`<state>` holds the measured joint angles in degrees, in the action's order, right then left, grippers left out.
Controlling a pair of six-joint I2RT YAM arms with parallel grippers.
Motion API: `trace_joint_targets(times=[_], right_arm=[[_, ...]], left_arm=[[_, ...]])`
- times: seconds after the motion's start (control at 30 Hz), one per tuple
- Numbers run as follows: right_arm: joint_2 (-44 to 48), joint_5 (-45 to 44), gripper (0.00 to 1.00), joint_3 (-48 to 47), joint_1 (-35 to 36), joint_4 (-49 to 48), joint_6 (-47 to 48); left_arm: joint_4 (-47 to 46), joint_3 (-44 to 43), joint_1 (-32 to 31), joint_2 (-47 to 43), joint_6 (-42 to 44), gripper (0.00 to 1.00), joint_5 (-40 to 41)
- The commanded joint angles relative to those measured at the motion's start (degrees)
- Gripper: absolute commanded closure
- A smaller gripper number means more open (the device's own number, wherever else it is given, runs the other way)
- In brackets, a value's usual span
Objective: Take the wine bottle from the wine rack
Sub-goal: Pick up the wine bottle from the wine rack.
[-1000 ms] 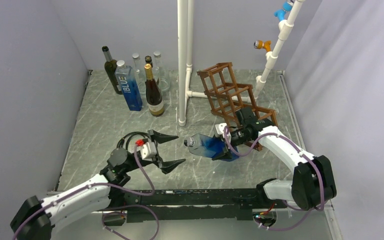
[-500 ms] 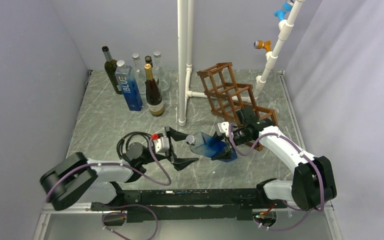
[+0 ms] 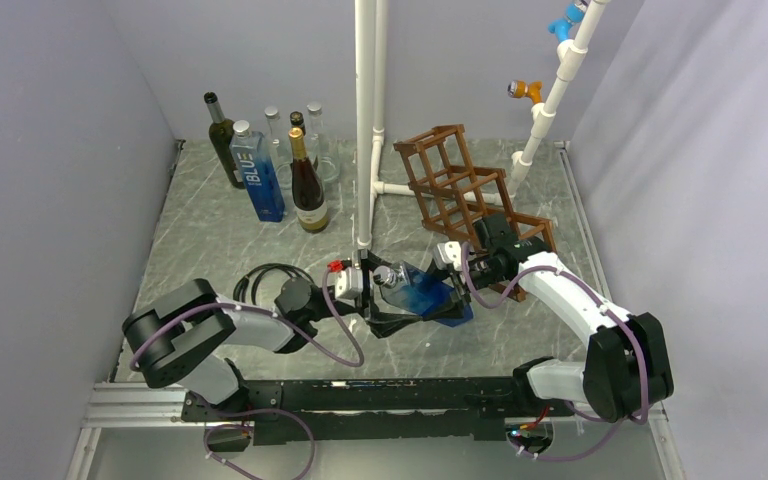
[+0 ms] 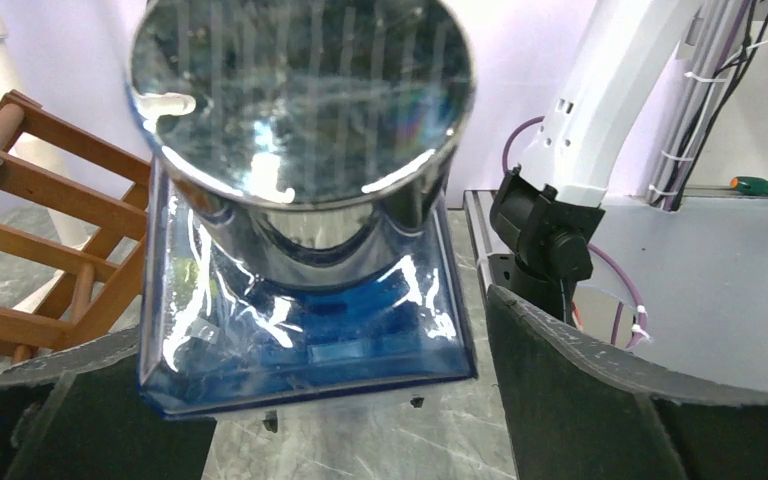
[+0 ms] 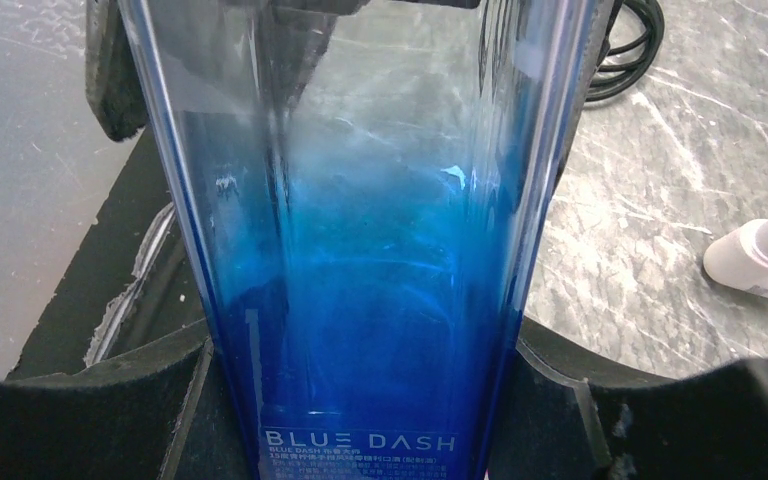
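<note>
The wine bottle [image 3: 428, 293] is a square blue glass one with a silver cap, lying level above the table, clear of the brown wine rack [image 3: 457, 190]. My right gripper [image 3: 457, 290] is shut on its lower body, and the label end sits between the black pads [image 5: 80, 400] in the right wrist view, gripper [image 5: 360, 410]. My left gripper [image 3: 378, 297] is open, with a finger on each side of the neck end. In the left wrist view the bottle [image 4: 300, 340] points its cap at the camera, and a gap shows beside the right finger [image 4: 580, 400]. A corner of the rack [image 4: 40, 240] shows there too.
Several upright bottles [image 3: 270, 170] stand at the back left. A white pipe post [image 3: 365, 120] rises just behind the held bottle, its foot [image 5: 760, 255] close by. A slanted white pipe [image 3: 552, 100] stands at the back right. A black cable loop [image 3: 260, 278] lies by the left arm.
My left arm has swung right, and its open fingers now straddle the bottle's cap end. The right gripper and the bottle have barely moved.
</note>
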<state>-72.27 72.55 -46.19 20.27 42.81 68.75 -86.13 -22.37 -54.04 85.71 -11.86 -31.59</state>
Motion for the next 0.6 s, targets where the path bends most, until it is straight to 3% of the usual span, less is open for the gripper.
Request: trace_joint_targets(times=[0.0, 0.23, 0.33, 0.47, 0.53, 0.57], right_arm=[[1.99, 9.72, 1.00, -0.92, -0.90, -4.79, -0.50], [2.25, 10.50, 1.00, -0.68, -1.65, -5.53, -1.53], [2.39, 10.59, 1.00, -0.50, -1.77, -5.95, -1.95], [2.37, 10.21, 1.00, -0.22, -1.86, -6.86, -2.80], [2.48, 9.90, 1.00, -0.03, -1.88, -7.35, -3.25], [2.41, 9.63, 1.00, 0.15, -1.90, -7.65, -3.59]], left_arm=[[-9.32, -2.66, -0.81, 1.73, -2.01, 0.10, 0.63], [-9.36, -3.22, -1.02, 2.03, -3.85, 0.20, 2.09], [-9.37, -3.64, -0.99, 2.13, -4.53, 0.29, 2.41], [-9.33, -4.58, -0.98, 2.84, -6.18, 0.59, 1.87], [-9.25, -4.99, -0.99, 2.97, -6.55, 0.94, 1.24], [-9.24, -5.04, -1.05, 2.93, -6.79, 1.00, 1.21]])
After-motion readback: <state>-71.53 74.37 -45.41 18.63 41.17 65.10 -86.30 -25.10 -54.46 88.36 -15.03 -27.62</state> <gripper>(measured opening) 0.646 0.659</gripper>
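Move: The blue wine bottle slants neck-up towards the left hand, its middle about 6 cm to that hand's right, 1 cm ahead and 5 cm lower. From the left hand, the rack is some 17 cm ahead and 16 cm right, the black cable coil about 3 cm ahead and 29 cm left, and the standing red wine bottle roughly 18 cm ahead and 21 cm left. For the holding right hand, the blue bottle's middle is about 2 cm left, level fore and aft, and 2 cm higher. The left fingers close from wide open and pinch the sides of the blue bottle's upper body, below its neck. As they shut, that hand eases about 1.5 cm forward and 1 cm further right onto the bottle, the wrist tilting some 5 degrees. The right hand keeps its grip lower down and stays practically in place. ##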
